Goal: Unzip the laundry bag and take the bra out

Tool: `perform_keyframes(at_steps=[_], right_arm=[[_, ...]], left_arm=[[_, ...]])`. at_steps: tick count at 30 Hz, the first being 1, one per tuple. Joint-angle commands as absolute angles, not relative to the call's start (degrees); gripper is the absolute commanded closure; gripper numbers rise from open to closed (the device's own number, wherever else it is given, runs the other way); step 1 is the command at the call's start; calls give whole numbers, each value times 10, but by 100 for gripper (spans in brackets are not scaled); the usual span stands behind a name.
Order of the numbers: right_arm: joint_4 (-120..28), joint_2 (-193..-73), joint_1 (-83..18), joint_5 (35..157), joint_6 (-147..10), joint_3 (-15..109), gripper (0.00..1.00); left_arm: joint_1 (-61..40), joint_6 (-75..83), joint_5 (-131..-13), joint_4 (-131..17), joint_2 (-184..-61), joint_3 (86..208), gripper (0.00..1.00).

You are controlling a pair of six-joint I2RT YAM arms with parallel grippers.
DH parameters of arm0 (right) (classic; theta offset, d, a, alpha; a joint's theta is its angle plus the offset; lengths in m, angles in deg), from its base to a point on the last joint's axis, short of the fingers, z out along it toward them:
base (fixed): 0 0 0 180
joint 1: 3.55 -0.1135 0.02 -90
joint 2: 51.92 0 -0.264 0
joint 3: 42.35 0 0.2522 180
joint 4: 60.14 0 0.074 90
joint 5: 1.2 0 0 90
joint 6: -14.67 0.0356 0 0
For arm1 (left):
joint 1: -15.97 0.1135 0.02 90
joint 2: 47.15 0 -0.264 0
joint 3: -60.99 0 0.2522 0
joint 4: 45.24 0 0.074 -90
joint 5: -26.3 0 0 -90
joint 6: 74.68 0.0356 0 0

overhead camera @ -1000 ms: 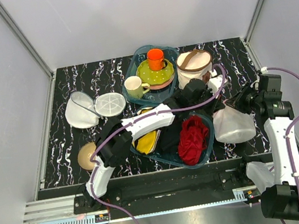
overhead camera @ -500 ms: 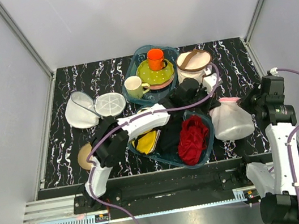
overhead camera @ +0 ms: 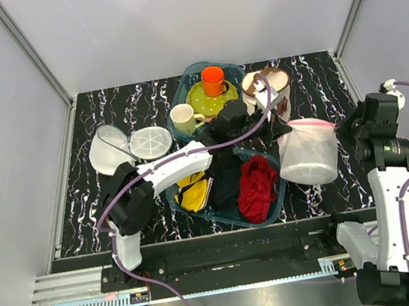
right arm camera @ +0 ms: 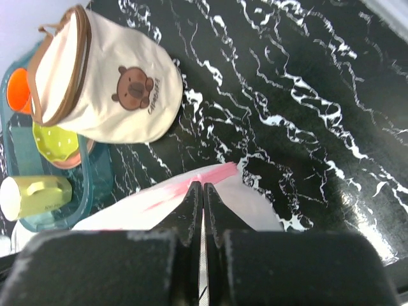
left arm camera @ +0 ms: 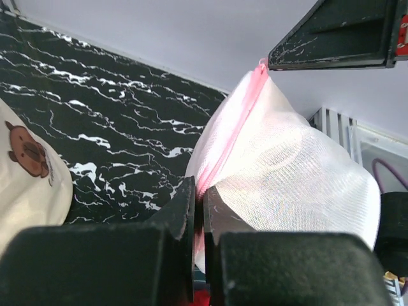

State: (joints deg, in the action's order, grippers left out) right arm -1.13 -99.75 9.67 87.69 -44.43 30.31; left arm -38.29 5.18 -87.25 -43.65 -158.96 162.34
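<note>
The laundry bag (overhead camera: 308, 155), a white mesh pouch with pink zip trim (overhead camera: 311, 123), hangs stretched between both grippers, right of the front tray. My left gripper (overhead camera: 281, 129) reaches across and is shut on the trim at the bag's left end; in the left wrist view its jaws (left arm camera: 199, 188) pinch the pink strip, with mesh (left arm camera: 293, 172) bulging behind. My right gripper (overhead camera: 338, 127) is shut on the trim's right end (right arm camera: 217, 173), jaws (right arm camera: 203, 186) pressed together. The bra is hidden; I cannot make it out through the mesh.
A teal tray (overhead camera: 276, 208) holds a red cloth (overhead camera: 258, 189) and dark and yellow items under the left arm. Behind it are a cream basket (overhead camera: 266, 88), an orange cup (overhead camera: 214, 81), a cream mug (overhead camera: 183, 117). A plain mesh pouch (overhead camera: 108, 149) and disc (overhead camera: 149, 142) lie at the left.
The right gripper closed on the pink trim and drew back to the right. The left arm pulled leftward. The bag rose and its rim stretched taut between them.
</note>
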Motion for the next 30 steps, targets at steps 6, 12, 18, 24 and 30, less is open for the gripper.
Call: perform_keyframes(at_steps=[6,12,18,24,30], right_arm=[[-39,-1023,104,783,-453,329,100],[-46,-1025,106,797,-445,334,100],[-30,-1018,106,801,-446,367,100],[-36,-1009,106,838,-447,338,100],[-40,-1005,106,856,-446,325,100]], left_arm=[[-352,-4,-891,-297,-1517,1615,100],[-352,-20,-891,-269,-1524,1606,100],[-352,-36,-891,-328,-1587,1695,43],[-352,-21,-894,-393,-1600,1728,19],[-364,6,-919,-427,-1602,1738,23]])
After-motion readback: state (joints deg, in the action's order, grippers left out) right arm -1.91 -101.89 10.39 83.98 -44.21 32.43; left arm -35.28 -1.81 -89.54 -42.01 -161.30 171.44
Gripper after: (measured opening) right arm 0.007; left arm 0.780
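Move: The laundry bag hangs pinched between both hands by its pink rim; its middle is about 7 cm back, 7 cm right and 6 cm below the left hand. The capybara basket stands some 12 cm ahead of that hand, 1 cm left, 12 cm below; the red cloth lies 17 cm back, 9 cm left, 17 cm below. From the right hand the laundry bag is about 6 cm back, 10 cm left, 6 cm below. The left hand lifts the rim about 5 cm, then opens wide, releasing it, while the right keeps pinching. ##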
